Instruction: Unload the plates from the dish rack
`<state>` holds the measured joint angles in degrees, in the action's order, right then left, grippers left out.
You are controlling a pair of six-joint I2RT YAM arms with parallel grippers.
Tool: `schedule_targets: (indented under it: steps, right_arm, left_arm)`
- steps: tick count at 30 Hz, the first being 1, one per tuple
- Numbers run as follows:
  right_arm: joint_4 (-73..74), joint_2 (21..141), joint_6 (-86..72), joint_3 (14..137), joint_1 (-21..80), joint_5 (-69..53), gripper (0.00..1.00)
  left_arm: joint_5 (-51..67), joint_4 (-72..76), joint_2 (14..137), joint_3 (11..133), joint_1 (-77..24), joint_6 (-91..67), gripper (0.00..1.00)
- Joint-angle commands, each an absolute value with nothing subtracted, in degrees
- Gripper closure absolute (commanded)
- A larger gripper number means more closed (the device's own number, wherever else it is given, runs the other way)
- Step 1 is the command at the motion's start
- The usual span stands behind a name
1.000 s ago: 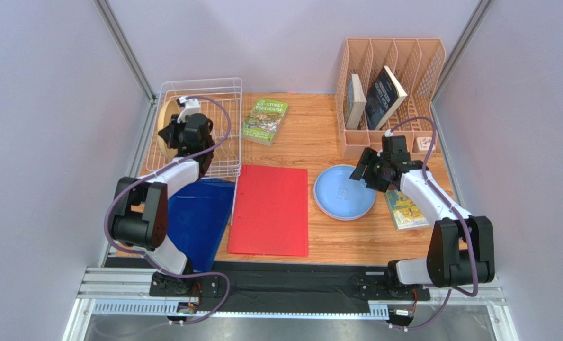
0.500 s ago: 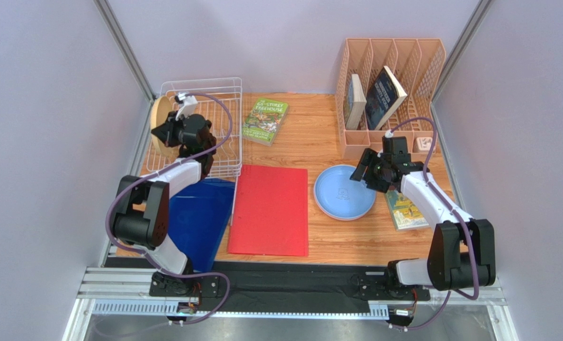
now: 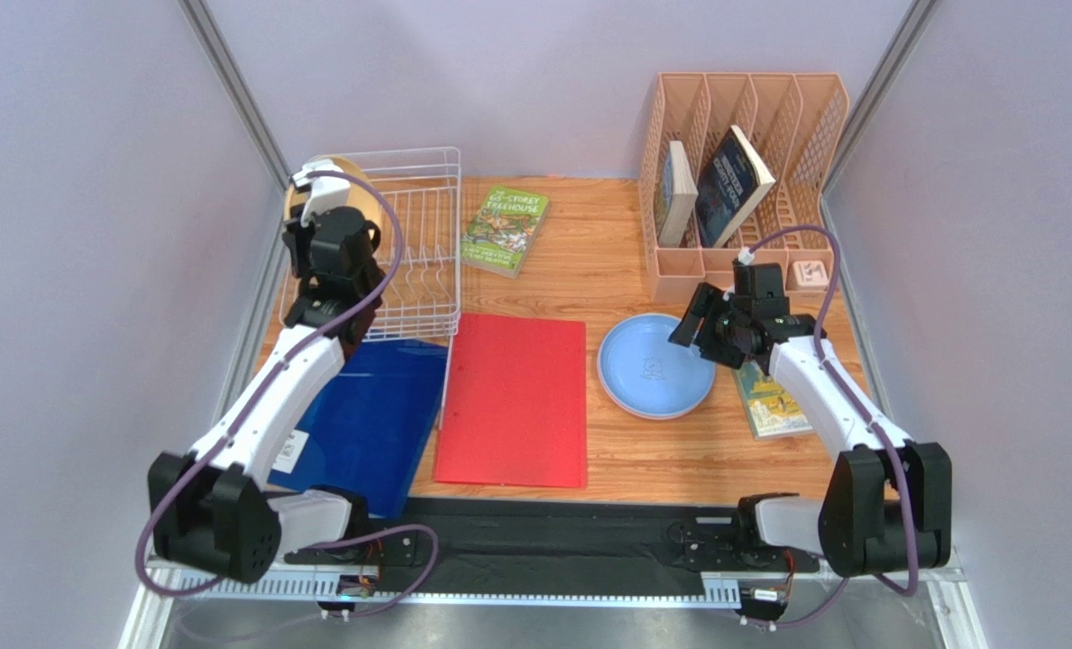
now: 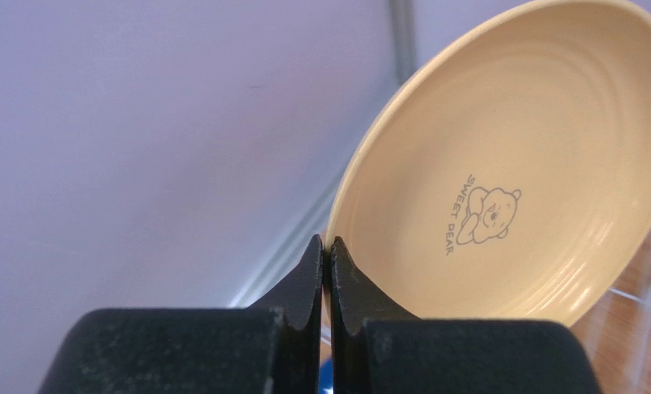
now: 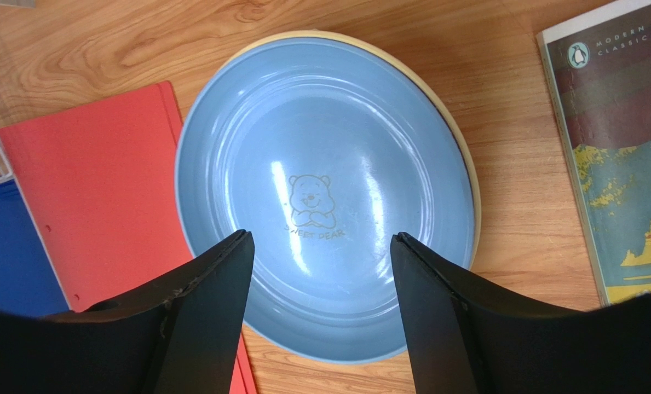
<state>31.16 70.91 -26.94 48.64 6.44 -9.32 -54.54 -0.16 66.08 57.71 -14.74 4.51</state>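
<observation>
My left gripper point(image 4: 327, 246) is shut on the rim of a cream plate point(image 4: 501, 164) with a bear mark, held on edge in the air. In the top view this cream plate point(image 3: 354, 187) and the left gripper point(image 3: 327, 206) are over the back left corner of the white wire dish rack point(image 3: 412, 257). A blue plate point(image 5: 320, 164) lies flat on the table, stacked on another cream plate whose rim point(image 5: 462, 152) peeks out. My right gripper point(image 5: 320, 246) hangs open just above the blue plate point(image 3: 656, 365), holding nothing.
A red folder point(image 3: 514, 399) and a blue folder point(image 3: 365, 419) lie in front of the rack. A green book point(image 3: 506, 230) lies to the rack's right. A peach organiser point(image 3: 744, 149) with books stands at the back right. Another book point(image 3: 771, 399) lies under the right arm.
My left arm has stretched out and carried the cream plate up and toward the rack's back left corner. The right gripper has barely moved.
</observation>
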Motion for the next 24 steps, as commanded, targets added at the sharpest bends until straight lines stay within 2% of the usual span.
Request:
schedule_targets:
  steps: [1,6,12,18,24]
  right_arm:
    - [30.3,64.5,-24.9,49.8,8.2,-13.5,0.32]
    - [27.0,60.9,-25.7,50.4,10.9,-20.3,0.31]
    - [24.4,59.8,-27.4,52.0,16.9,-20.4,0.3]
    - [22.0,62.0,-29.0,53.9,24.2,-16.7,0.3]
    - [20.5,66.4,-29.7,56.6,29.5,-14.7,0.3]
  left_arm:
    - [-30.9,-17.9,59.1,58.0,-15.4,-14.6,1.0]
    - [-8.1,-15.0,55.7,52.7,-15.4,-26.1,1.0]
    - [9.1,-6.2,57.5,47.6,-16.2,-36.0,1.0]
    - [9.6,-5.1,58.4,46.8,-20.4,-39.1,1.0]
    - [5.1,-6.1,59.0,46.8,-25.5,-39.6,1.0]
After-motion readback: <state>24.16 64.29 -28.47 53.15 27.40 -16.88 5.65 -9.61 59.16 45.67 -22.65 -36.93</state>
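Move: The left gripper holds the last yellow plate by its rim; the right gripper it goes to is about 55 cm to its right, 6 cm back and 20 cm lower. The dish rack is some 14 cm ahead, 6 cm right and 24 cm down; the red folder about 9 cm back, 28 cm right, 30 cm down. From the right gripper, the yellow plate is roughly 52 cm left, 14 cm ahead and 19 cm up, and the blue plate 3 cm ahead, 3 cm left, 8 cm below. Sweep the left gripper about 23 cm right, off the rack side and over the red folder, sinking some 10 cm and drawing back a little, turning clockwise and dropping its left side so the plate lies face-up, rim still pinched. Meanwhile lift the open right gripper from above the blue plate and carry it left towards the yellow plate, turning slightly counter-clockwise, and stop short of the rim. ##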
